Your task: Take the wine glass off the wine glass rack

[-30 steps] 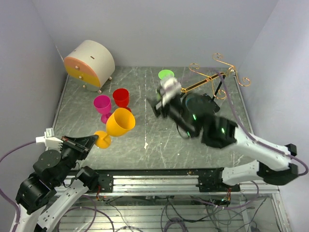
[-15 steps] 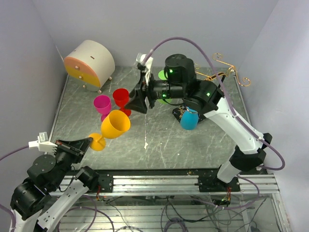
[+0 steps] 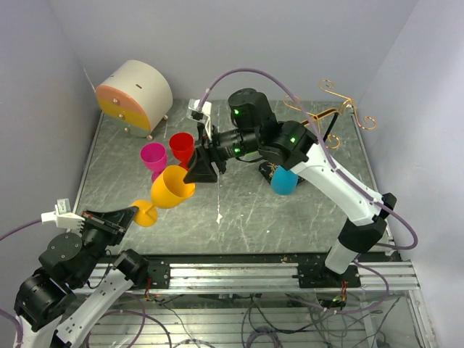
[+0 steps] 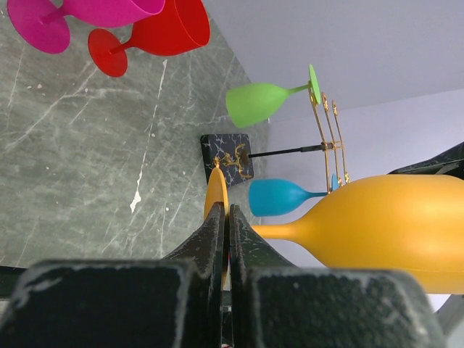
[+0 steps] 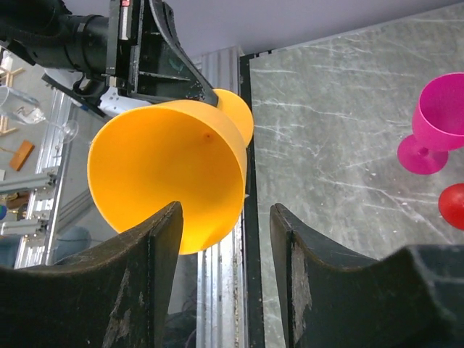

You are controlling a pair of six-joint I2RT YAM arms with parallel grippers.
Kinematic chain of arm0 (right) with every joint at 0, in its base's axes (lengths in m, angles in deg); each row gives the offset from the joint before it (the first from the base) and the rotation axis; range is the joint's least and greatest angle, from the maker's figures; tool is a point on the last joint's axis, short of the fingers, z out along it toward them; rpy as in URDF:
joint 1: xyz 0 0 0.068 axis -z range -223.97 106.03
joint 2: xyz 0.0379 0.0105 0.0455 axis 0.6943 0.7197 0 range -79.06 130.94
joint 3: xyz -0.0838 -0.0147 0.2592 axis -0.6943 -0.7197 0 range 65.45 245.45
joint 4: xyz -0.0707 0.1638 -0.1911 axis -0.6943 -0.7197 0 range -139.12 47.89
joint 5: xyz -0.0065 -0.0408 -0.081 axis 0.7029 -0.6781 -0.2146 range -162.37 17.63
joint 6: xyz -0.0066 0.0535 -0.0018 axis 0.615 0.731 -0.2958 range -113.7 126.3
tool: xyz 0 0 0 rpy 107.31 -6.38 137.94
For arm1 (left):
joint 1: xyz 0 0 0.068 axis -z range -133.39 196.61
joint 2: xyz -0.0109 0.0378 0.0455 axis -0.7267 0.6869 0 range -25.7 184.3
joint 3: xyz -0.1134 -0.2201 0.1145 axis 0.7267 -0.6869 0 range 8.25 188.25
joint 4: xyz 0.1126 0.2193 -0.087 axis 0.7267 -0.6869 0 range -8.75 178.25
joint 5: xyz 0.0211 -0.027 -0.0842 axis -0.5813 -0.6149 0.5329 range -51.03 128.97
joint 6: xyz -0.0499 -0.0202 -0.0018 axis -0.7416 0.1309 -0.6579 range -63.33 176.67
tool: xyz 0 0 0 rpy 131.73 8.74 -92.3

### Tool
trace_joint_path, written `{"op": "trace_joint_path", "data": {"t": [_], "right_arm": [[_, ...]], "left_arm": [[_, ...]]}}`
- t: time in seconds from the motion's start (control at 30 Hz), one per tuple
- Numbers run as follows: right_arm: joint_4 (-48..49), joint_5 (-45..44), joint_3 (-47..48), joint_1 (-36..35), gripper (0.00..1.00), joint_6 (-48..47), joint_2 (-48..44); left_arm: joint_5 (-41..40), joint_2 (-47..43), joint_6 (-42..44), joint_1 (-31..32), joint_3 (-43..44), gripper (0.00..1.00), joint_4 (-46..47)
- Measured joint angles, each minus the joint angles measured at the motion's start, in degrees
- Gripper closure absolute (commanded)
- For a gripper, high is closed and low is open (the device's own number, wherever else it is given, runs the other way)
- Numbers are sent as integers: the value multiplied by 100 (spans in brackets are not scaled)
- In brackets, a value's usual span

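An orange wine glass (image 3: 172, 187) hangs tilted over the table's front left, and my left gripper (image 3: 138, 212) is shut on its flat foot (image 4: 217, 194). Its bowl (image 4: 395, 232) fills the right of the left wrist view. My right gripper (image 3: 196, 172) is open just beside the bowl's rim; in the right wrist view the bowl (image 5: 170, 170) shows partly behind one finger (image 5: 145, 275). The gold wine glass rack (image 3: 326, 112) stands at the back right, with a blue glass (image 3: 284, 181) hanging on it. A green glass (image 4: 261, 101) also hangs there, above the black base (image 4: 226, 156).
A pink glass (image 3: 153, 156) and a red glass (image 3: 181, 145) stand upright left of centre. A round cream box with orange drawers (image 3: 134, 94) sits in the back left corner. My right arm (image 3: 312, 156) stretches across in front of the rack.
My right arm has swung left from in front of the rack to the orange glass's rim. My left gripper has drawn the orange glass slightly toward the front left.
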Motion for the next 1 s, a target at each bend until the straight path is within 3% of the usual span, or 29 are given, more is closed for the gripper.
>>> {"op": "trace_joint_path", "data": {"t": [0.17,0.27,0.3,0.4,0.47,0.73,0.9,1.0], "right_arm": [[2,179,136,0,69,59,302],[-7,216,197,0,100,116,551],[-4,216,219,0,100,140,627],[-2,50,232,0,100,203,717],[-2,-33,238,2,100,225,717],[-160,-586,992,-33,100,267,992],[-551,-1373,2122,-24,100,262,1976],[-697,-1779,2240,-33,100,269,2524]], "left_arm": [[0,0,13,0,0,93,0],[-9,0,37,0,0,93,-7],[-24,2,50,0,0,90,-28],[-90,15,96,0,2,59,-122],[-136,57,94,0,68,49,-205],[-1158,977,46,2,1397,47,-1368],[-1832,1296,463,2,2041,49,-1825],[-2070,1405,717,2,2284,50,-1891]]}}
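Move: The yellow glass's bowl, its foot still held in the left fingers, lies about 5 cm left of the open right hand, 1 cm back and 5 cm below. The red glass stands roughly 23 cm ahead, 10 cm left and 28 cm below; the magenta glass some 22 cm ahead, 20 cm left, equally low. From the left hand the bowl is about 3 cm ahead, 10 cm right and 5 cm up. Right fingers pinch the bowl's rim, left opens and withdraws 9 cm left; right carries it forward, down, left. ##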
